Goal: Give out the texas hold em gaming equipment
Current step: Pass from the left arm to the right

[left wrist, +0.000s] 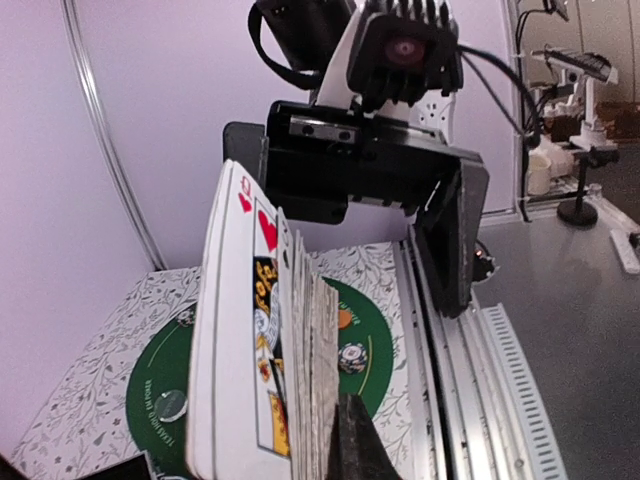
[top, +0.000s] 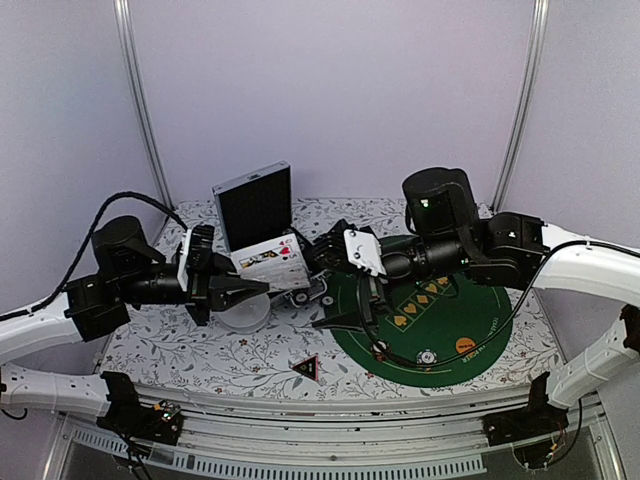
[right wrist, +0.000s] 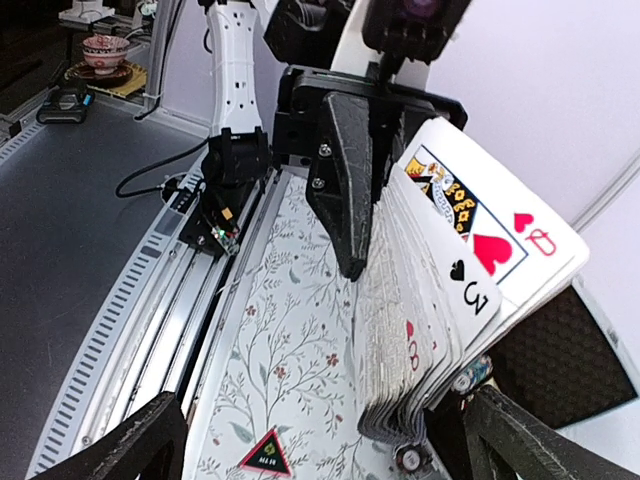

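My left gripper is shut on a deck of playing cards, held on edge above the table with the queen of hearts facing out. In the left wrist view the deck fills the middle, and one black finger presses its right side. My right gripper stands open, its jaws wide on either side of the deck without touching it. A black red-edged triangle lies on the cloth near the front. An orange disc and a pale disc lie on the green felt mat. A striped chip rests on the mat.
A black box stands upright at the back, behind the deck. A white bowl sits under the left gripper, with more chips beside it. The table's metal rail runs along the front edge.
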Tool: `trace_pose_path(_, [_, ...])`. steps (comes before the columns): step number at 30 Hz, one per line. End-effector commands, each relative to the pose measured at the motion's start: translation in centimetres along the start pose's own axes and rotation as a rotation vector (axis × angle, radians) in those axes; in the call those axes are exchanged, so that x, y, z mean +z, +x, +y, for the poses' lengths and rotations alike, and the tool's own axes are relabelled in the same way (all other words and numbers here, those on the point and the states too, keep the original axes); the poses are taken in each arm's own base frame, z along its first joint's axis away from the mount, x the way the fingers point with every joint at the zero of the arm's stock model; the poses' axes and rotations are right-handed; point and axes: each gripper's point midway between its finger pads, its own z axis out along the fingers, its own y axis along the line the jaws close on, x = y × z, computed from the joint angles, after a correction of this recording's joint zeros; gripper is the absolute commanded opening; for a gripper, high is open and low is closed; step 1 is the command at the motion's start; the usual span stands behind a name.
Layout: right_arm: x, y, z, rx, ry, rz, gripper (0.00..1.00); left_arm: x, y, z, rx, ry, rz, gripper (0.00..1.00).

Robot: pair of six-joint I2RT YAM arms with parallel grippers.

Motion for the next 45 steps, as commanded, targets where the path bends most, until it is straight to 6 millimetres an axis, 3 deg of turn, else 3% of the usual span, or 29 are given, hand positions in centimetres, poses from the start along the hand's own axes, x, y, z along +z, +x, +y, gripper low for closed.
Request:
trace_pose_path(1, [-0.1, -3.6, -1.0, -0.177, 0.055, -0.196, 0.99, -0.3, -4.6, -1.4, -0.124, 0.103, -0.151, 0.0])
trace_pose_path(5, [0.8, -4.1, -1.6, -0.189, 0.054, -0.201, 0.96, -0.5, -5.2, -1.7, -0.13, 0.123, -0.164, 0.0])
trace_pose_path(10, [1.5, -3.9, -1.7, -0.172, 0.041, -0.2, 0.68, -0.7, -5.9, -2.2, -0.139, 0.155, -0.189, 0.0])
trace_pose_path(14, [1.4, -4.2, -1.7, -0.161, 0.037, -0.214, 0.53, -0.5, -5.5, -2.1, -0.146, 0.15, -0.175, 0.0])
trace_pose_path(22, [1.3, -5.0, -1.5, -0.145, 0.014, -0.239, 0.42, 0.2, -4.1, -1.7, -0.174, 0.138, -0.129, 0.0])
trace_pose_path(26, [1.5, -4.8, -1.5, -0.13, 0.007, -0.235, 0.26, 0.2, -4.0, -1.8, -0.175, 0.143, -0.127, 0.0])
trace_pose_path(29, [1.5, -4.6, -1.5, -0.121, 0.012, -0.222, 0.04, 0.0, -4.1, -1.9, -0.169, 0.142, -0.13, 0.0])
trace_pose_path(33, [1.5, -4.4, -1.6, -0.092, 0.018, -0.208, 0.02, -0.1, -3.5, -1.9, -0.143, 0.133, -0.108, 0.01])
trace_pose_path(35, [1.4, -4.1, -1.6, -0.075, 0.017, -0.193, 0.02, -0.2, -2.9, -1.7, -0.117, 0.105, -0.086, 0.4])
trace_pose_path(36, [1.5, -3.9, -1.6, -0.064, 0.014, -0.182, 0.02, -0.3, -2.6, -1.3, -0.088, 0.075, -0.071, 0.55])
trace_pose_path(37, [1.6, -3.5, -1.5, -0.045, 0.006, -0.163, 0.02, -0.5, -1.8, -1.0, -0.06, 0.041, -0.035, 0.62])
trace_pose_path(40, [1.8, -2.5, -1.1, 0.022, -0.023, -0.122, 0.02, -1.2, -0.5, 0.7, 0.075, -0.081, 0.055, 0.73])
trace_pose_path(45, [2.5, -1.1, 0.1, 0.152, -0.11, -0.054, 0.02, -1.4, 0.4, 1.9, 0.259, -0.122, 0.217, 0.8])
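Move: The fanned deck of cards is held in the left gripper, its middle about 4 cm to the right and 1 cm ahead of that hand. The open right gripper waits about 11 cm to the left hand's right and 1 cm back. From the right hand the deck lies about 7 cm left, 2 cm ahead and nearly level. Some 28 cm below the right hand and 4 cm left is the triangle marker; the white bowl lies about 16 cm ahead and 18 cm left. The deck, still pinched at its left end, is carried about 3 cm up and 2 cm back by the left hand, while the right reaches some 3 cm left and 2 cm up, tilting its fingers level around the free end. The right fingers close and pinch it; only then do the left fingers open wide and ease forward and left as the right hand sinks slightly, keeping its grip. ##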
